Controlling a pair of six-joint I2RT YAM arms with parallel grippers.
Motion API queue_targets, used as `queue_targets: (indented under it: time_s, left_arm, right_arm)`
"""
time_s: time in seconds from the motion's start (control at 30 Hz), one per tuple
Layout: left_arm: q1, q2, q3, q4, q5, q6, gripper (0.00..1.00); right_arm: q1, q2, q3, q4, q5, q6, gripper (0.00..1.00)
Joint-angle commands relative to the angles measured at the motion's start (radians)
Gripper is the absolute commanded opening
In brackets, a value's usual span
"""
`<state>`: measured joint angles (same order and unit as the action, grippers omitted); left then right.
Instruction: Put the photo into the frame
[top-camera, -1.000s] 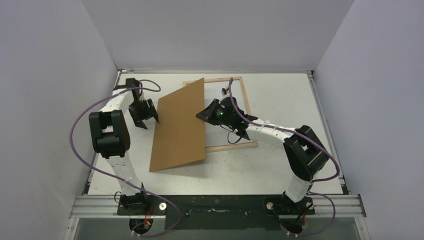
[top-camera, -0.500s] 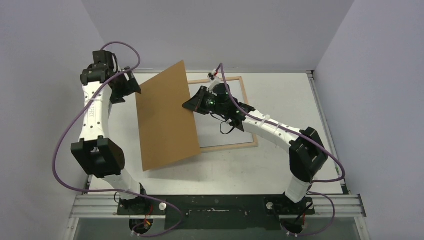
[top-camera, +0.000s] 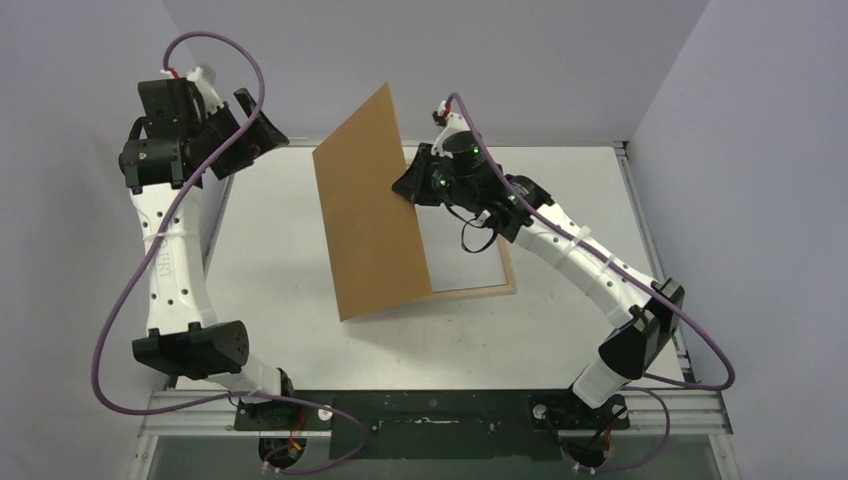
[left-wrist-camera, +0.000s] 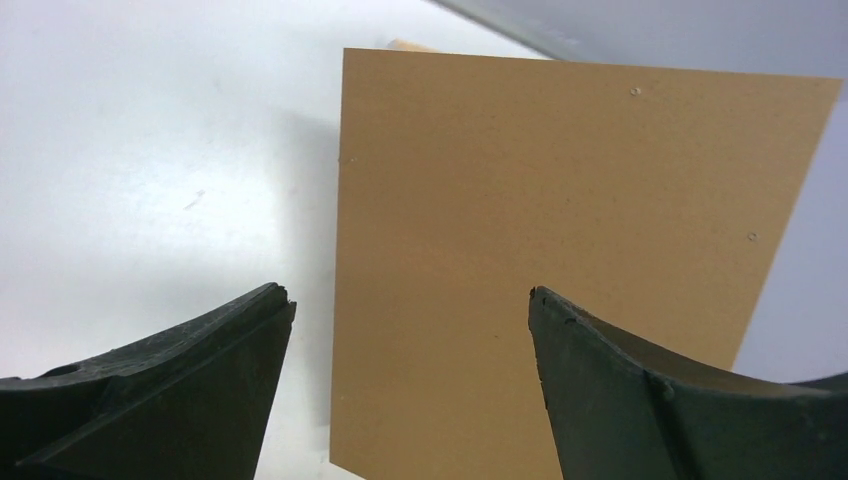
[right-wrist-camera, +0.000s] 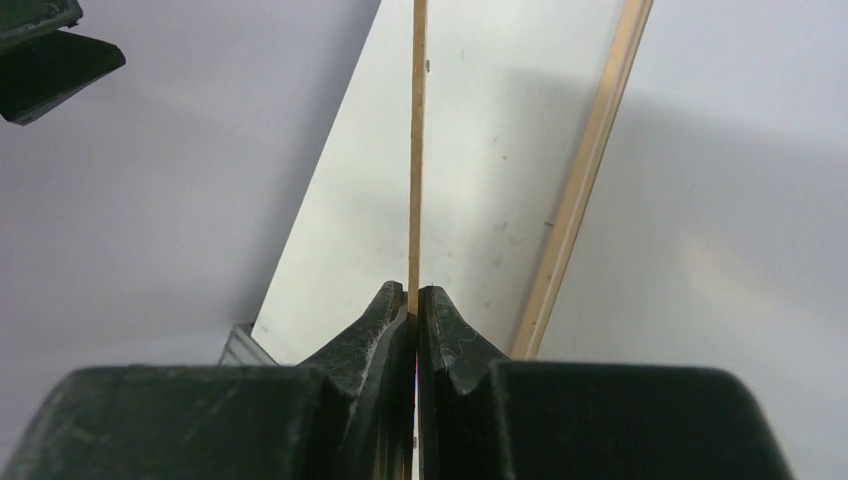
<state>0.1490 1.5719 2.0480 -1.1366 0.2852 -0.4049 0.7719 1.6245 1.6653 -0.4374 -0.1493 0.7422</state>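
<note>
A plain brown backing board (top-camera: 372, 210) stands almost upright over the middle of the table. My right gripper (top-camera: 407, 190) is shut on its right edge. In the right wrist view the thin board edge (right-wrist-camera: 418, 150) runs straight out from between my closed right gripper (right-wrist-camera: 414, 292). The frame (top-camera: 506, 284) lies flat behind the board with its pale wood side up, and only its right part shows. My left gripper (top-camera: 262, 122) hangs high at the far left, open and empty, facing the board (left-wrist-camera: 560, 250). The photo is out of view.
Grey walls close in the white table (top-camera: 270, 250) on three sides. The board's lower corner (top-camera: 346, 316) sits near the table's front middle. The frame's wooden rail (right-wrist-camera: 588, 170) runs along the right of the held board.
My right gripper has lifted and swung the board to the right and more upright. The left arm has risen up and back to the far left, its jaws spreading wider.
</note>
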Motion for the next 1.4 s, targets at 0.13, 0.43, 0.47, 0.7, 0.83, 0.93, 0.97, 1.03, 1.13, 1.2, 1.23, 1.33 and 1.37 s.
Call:
queue_targets:
  time_s: [0.13,0.43,0.47,0.7,0.83,0.93,0.97,1.03,1.13,1.2,1.23,1.33,1.37]
  left_arm:
    - [-0.102,-0.098,-0.046,0.347,0.245,-0.218,0.85]
    - [-0.196,-0.113,-0.159,0.679,0.348,-0.381,0.84]
    - [-0.201,-0.114,-0.178,0.719,0.359,-0.407,0.84]
    - [-0.261,-0.074,-0.215,0.826,0.367,-0.472,0.84]
    - [-0.312,-0.031,-0.229,0.865,0.345,-0.496,0.84]
    - [-0.341,0.017,-0.241,0.914,0.344,-0.523,0.84]
    - [-0.351,0.036,-0.241,0.925,0.345,-0.53,0.84]
    - [-0.37,0.07,-0.236,0.94,0.349,-0.539,0.84]
    - [-0.384,0.122,-0.219,0.952,0.359,-0.542,0.84]
    - [-0.384,0.152,-0.207,0.935,0.35,-0.542,0.84]
    - [-0.383,0.163,-0.203,0.928,0.345,-0.542,0.84]
    - [-0.381,0.195,-0.191,0.902,0.331,-0.531,0.84]
    - [-0.381,0.204,-0.19,0.897,0.33,-0.525,0.84]
  right_arm:
    - [-0.008,-0.122,0.2,-0.199,0.231,-0.261,0.0]
    - [-0.008,-0.115,0.359,-0.347,0.461,-0.537,0.0]
    - [-0.008,-0.118,0.365,-0.35,0.498,-0.566,0.0]
    - [-0.009,-0.116,0.415,-0.416,0.72,-0.731,0.0]
    - [-0.01,-0.111,0.408,-0.475,0.877,-0.833,0.0]
    - [-0.01,-0.121,0.366,-0.483,1.003,-0.901,0.0]
    - [-0.01,-0.124,0.352,-0.482,1.033,-0.918,0.0]
    - [-0.012,-0.126,0.322,-0.482,1.084,-0.955,0.0]
    - [-0.018,-0.129,0.235,-0.473,1.112,-0.988,0.0]
    - [-0.027,-0.139,0.158,-0.452,1.11,-0.995,0.0]
    - [-0.033,-0.144,0.116,-0.437,1.109,-0.994,0.0]
    - [-0.063,-0.165,-0.005,-0.399,1.081,-0.965,0.0]
    - [-0.074,-0.173,-0.048,-0.384,1.067,-0.956,0.0]
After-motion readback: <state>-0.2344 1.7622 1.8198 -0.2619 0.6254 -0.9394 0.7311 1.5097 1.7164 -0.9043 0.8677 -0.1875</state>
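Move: The right hand keeps the brown board pinched by its right edge, the board's middle about 8 cm left, 2 ahead and 10 below; the wooden frame's middle lies on the table roughly 10 cm ahead, 9 to the right and 31 below it. From the empty, open left hand the board's middle is some 18 cm to the right, 3 back and 15 below, while the frame's is about 35 to the right, 4 ahead and 35 lower. Keeping its pinch, the right hand carries the board some 25 cm to the right, high across the frame, rising about 8 cm on the way and then sinking nearly back, while the wrist rolls its left side down about 75 degrees and the fingers swing from pointing forward-left to forward and slightly right. The left hand, open and free, goes the same way about 23 cm, towards the frame, arching up 10 cm and down again and ending 7 cm farther forward as its wrist swings clockwise until the fingers point right and forward. ##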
